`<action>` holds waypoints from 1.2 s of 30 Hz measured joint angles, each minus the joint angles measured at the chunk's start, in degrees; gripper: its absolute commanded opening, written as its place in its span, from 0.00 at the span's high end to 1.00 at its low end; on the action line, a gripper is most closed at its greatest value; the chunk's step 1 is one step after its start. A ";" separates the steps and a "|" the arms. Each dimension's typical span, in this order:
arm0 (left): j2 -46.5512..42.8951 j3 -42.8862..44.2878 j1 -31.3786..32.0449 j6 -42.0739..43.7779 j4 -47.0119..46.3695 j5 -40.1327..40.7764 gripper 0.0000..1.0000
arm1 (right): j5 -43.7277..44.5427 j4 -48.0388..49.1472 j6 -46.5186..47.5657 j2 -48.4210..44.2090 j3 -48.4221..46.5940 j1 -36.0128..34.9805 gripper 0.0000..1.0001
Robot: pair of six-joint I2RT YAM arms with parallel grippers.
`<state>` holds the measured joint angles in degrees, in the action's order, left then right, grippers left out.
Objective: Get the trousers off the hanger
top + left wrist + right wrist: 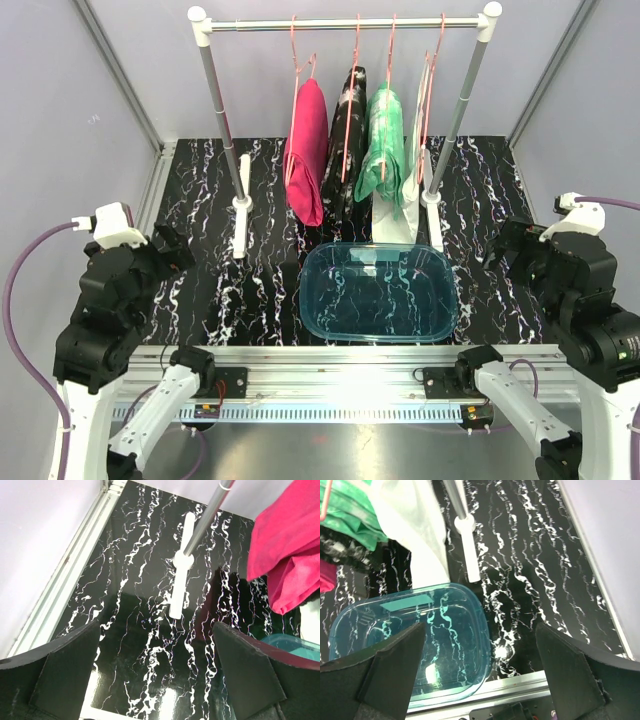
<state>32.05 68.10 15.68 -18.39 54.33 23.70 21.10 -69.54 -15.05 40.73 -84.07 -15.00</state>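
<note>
Three trousers hang on pink hangers [350, 70] from a white and silver rack [345, 22] at the back: plain magenta [308, 150], black with white splashes [347, 135], and green-and-white tie-dye [384, 145]. A white garment [412, 160] hangs at the right end. The magenta pair also shows in the left wrist view [287, 545]; the tie-dye pair shows in the right wrist view [350, 515]. My left gripper [160, 680] is open and empty, raised at the left edge [165, 250]. My right gripper [480, 675] is open and empty at the right [510, 250].
A clear teal plastic bin [378, 292] sits on the black marbled table [200, 230] in front of the rack. The rack's white feet [241, 205] stand left and right [433, 215]. Grey walls enclose the sides. An aluminium rail [340, 362] runs along the near edge.
</note>
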 measured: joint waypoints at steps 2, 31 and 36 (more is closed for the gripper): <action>0.31 0.00 0.00 -0.79 0.04 0.83 0.01 | -0.92 0.72 0.11 -0.22 0.87 0.00 0.01; 43.58 34.23 15.02 5.77 -20.31 -16.63 0.02 | -9.73 2.34 -0.46 -3.15 4.33 -0.02 0.01; 48.39 34.38 16.15 7.82 -22.88 -16.28 0.12 | -11.37 2.27 -0.42 -3.21 4.33 -0.02 0.01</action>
<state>80.44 102.48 31.83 -10.57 31.44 7.42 9.74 -67.26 -15.46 37.52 -79.75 -15.03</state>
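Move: The pink trousers hang about 25 cm ahead of my left hand and 23 cm to its right, roughly level with it. The rack's left post stands about as far ahead but only some 7 cm to the right; the black-and-white trousers hang about 8 cm to the right of the pink ones. The blue bin lies some 40 cm to the right, 4 cm ahead and 25 cm below. From my right hand the pink trousers are 25 cm ahead and 36 cm to the left. I sweep my left hand right and forward, rising about 15 cm on the way and then sinking some 4 cm while still reaching in, towards the pink trousers on their hanger. Its wrist swings some 35 degrees clockwise to face them, the fingers staying wide. My right hand only eases about 3 cm left, fingers open. ##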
